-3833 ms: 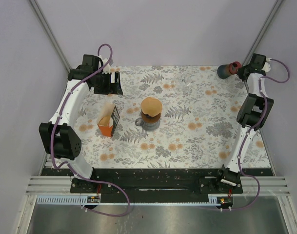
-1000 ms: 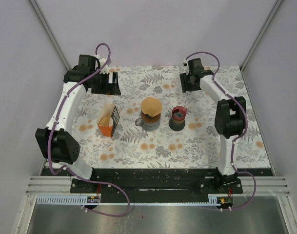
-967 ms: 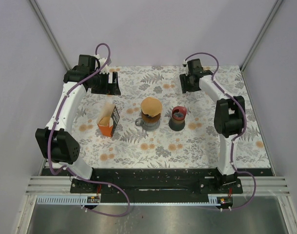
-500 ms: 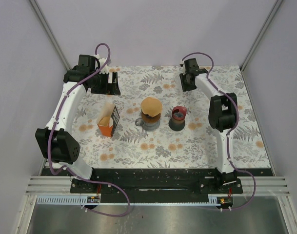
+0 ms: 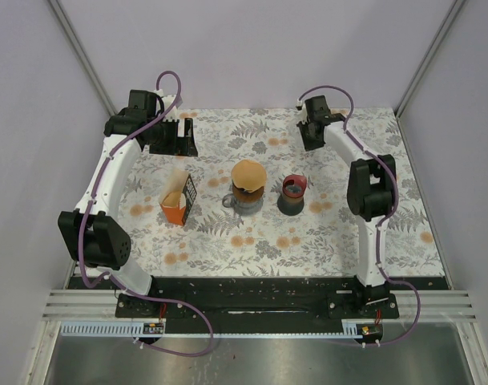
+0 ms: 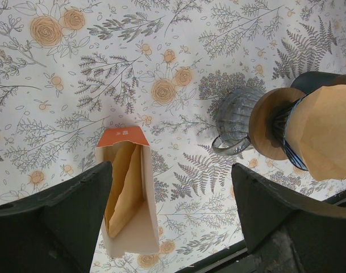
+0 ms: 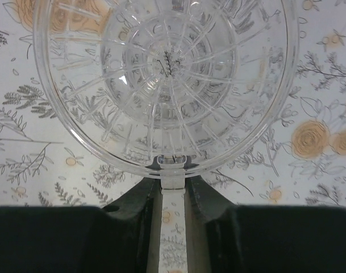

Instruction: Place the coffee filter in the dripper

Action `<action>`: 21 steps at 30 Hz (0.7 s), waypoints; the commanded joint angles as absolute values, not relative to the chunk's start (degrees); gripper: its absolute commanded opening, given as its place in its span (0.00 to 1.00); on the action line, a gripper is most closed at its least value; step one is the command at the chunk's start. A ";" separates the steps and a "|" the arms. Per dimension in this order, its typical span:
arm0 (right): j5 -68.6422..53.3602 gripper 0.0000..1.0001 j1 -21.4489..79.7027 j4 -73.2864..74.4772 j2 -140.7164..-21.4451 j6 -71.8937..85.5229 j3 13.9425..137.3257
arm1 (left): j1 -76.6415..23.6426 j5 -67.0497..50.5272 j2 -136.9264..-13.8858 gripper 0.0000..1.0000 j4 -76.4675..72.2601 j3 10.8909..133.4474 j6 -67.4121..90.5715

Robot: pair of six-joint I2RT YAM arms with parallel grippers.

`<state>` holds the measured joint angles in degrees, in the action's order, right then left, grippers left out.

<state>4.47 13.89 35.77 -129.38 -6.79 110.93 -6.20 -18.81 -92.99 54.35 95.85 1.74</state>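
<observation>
A clear ribbed dripper (image 7: 167, 74) lies on the floral cloth, filling the right wrist view. Its flat handle (image 7: 173, 187) runs between the fingers of my right gripper (image 7: 173, 183), which is shut on it at the back of the table (image 5: 312, 132). A brown paper coffee filter (image 5: 249, 173) (image 6: 326, 133) rests on top of a grey ribbed glass mug (image 6: 236, 116) at the centre. My left gripper (image 5: 178, 138) (image 6: 170, 176) hovers open at the back left, with nothing between its fingers.
An orange box (image 5: 178, 200) (image 6: 127, 187) of paper filters stands open, left of the mug. A dark cup with a red rim (image 5: 293, 192) stands right of the mug. The black base rail (image 5: 244, 293) lines the near edge.
The right jaws have drawn in onto the dripper's handle over the last second. The dark cup, earlier in the back right corner, now stands beside the mug. The left arm is still.
</observation>
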 commanded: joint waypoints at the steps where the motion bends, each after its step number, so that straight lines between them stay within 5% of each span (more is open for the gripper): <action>1: 6.15 0.00 14.24 30.86 -115.25 -9.66 107.50 | -5.80 -18.81 -92.72 0.89 52.29 96.15 1.05; 21: -0.36 0.00 23.37 40.77 -76.83 -4.58 82.62 | -5.80 -20.48 -93.25 0.89 52.82 96.59 1.58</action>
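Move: The clear funnel is already pinched by its rim tab in the right hand. The red cup, where it seems bound, stands about 20 cm back from that hand and 5 cm to its left, its middle some 2 cm lower. Level with the cup, 13 cm farther left, stands the glass carafe carrying the dripper and filter. From the idle left hand the cup lies about 30 cm to the right, 5 cm back and 19 cm down. The clear funnel goes up by about 20 cm, steeply at first with the right hand easing back, then levels off and sweeps back some 16 cm in all, bending slightly left at the end to come nearly over the red cup. The shut fingers keep their pinch on the tab while the wrist tips them up towards forward by nearly 20 degrees and turns a little counter-clockwise. ##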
